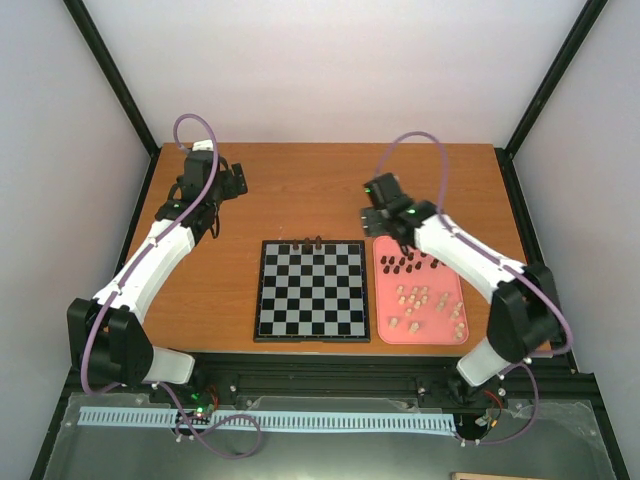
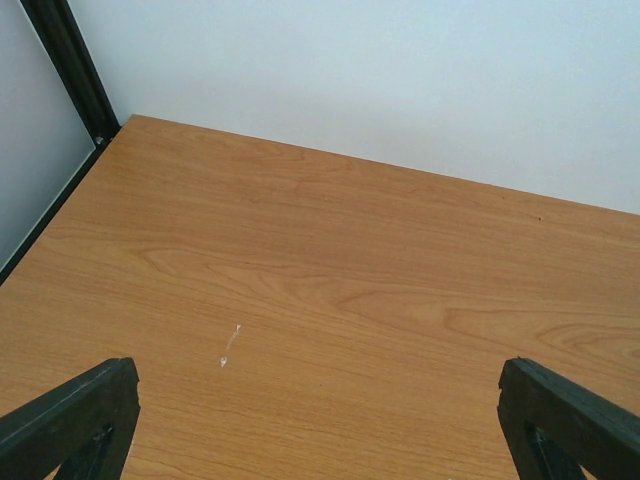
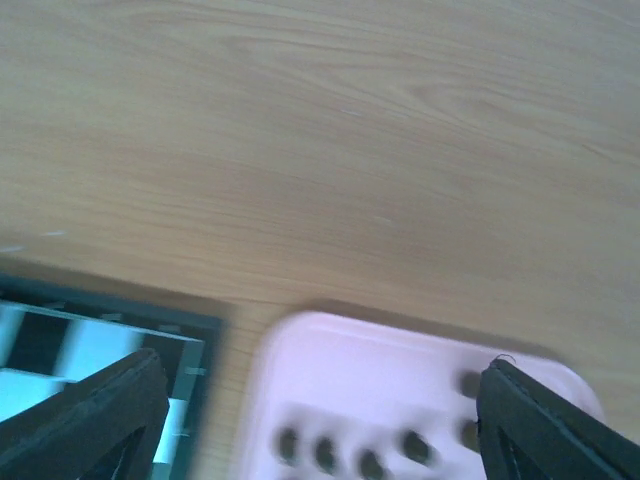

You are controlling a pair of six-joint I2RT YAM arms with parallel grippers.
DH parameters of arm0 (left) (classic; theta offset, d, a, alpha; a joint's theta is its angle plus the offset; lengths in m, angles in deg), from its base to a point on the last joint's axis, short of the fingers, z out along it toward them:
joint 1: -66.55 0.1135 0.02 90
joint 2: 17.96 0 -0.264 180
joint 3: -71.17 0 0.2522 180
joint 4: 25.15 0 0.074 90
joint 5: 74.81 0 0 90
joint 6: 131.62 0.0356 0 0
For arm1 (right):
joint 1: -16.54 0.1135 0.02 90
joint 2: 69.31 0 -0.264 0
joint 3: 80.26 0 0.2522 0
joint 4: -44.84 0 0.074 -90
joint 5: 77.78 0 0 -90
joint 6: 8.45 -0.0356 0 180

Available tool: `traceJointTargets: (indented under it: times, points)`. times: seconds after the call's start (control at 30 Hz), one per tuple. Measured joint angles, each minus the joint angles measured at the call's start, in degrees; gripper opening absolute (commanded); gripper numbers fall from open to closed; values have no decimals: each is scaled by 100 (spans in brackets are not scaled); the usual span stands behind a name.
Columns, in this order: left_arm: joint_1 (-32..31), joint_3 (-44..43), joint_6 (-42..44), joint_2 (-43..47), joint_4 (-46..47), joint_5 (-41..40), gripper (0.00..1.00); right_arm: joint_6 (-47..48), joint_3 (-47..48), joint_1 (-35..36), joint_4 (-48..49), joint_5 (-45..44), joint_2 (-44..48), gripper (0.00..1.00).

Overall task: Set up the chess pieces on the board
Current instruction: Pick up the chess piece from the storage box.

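Observation:
The black-and-silver board (image 1: 310, 290) lies flat at the table's middle, with three dark chess pieces (image 1: 305, 243) standing on its far row. The other chess pieces stand on the pink tray: dark ones (image 1: 403, 265) at its far end, pale beige ones (image 1: 420, 300) nearer. My right gripper (image 1: 380, 225) hovers open over the tray's far-left corner. In the blurred right wrist view the right gripper (image 3: 320, 385) holds nothing, with dark pieces (image 3: 365, 460) below and the board's corner (image 3: 190, 350) at the left. My left gripper (image 1: 232, 183) (image 2: 320, 400) is open over bare wood, far left.
The pink tray (image 1: 420, 342) (image 3: 360, 370) sits just right of the board. Black frame posts and white walls close in the table's far corners. A small pale scratch (image 2: 231, 345) marks the wood under the left gripper.

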Motion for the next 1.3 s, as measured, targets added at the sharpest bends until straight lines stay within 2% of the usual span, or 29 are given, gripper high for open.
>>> traceJointTargets:
  times: [0.1, 0.23, 0.37, 0.43, 0.6, 0.83, 1.3]
  points:
    - [0, 0, 0, -2, 2, 42, 100, -264, -557, -667, -74, -201, 584, 81]
    - [0, 0, 0, -22, 2, 127, 100, -525, -1071, -1447, -107, -372, 1023, 73]
    - [0, 0, -2, -35, 4, 210, 100, -667, -1482, -2041, -76, -455, 1067, 67]
    - [0, 0, 0, -35, 4, 229, 100, -678, -1665, -2269, -68, -444, 1067, 60]
    - [0, 0, -2, -35, 4, 269, 100, -660, -1958, -2765, 140, -267, 1043, 50]
    - [0, 0, -2, -35, 7, 304, 100, -557, -2083, -3042, 501, 151, 717, 42]
    - [0, 0, -2, -33, 7, 306, 100, -496, -2074, -3174, 813, 562, 94, 33]
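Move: The black chess piece in the storage box's far right corner lies about 22 cm to the right of the right hand, 1 cm back and some 13 cm lower. A second black piece stands about 3 cm behind it, and another some 6 cm to its left and 2 cm farther out. The chessboard's middle is about 16 cm left of this hand and 13 cm back. From the left hand, the corner piece lies roughly 64 cm right, 6 cm back and 23 cm down. Right hand swings about 22 cm right, sinking some 11 towards the corner chess piece, turning clockwise, fingers narrowing. ##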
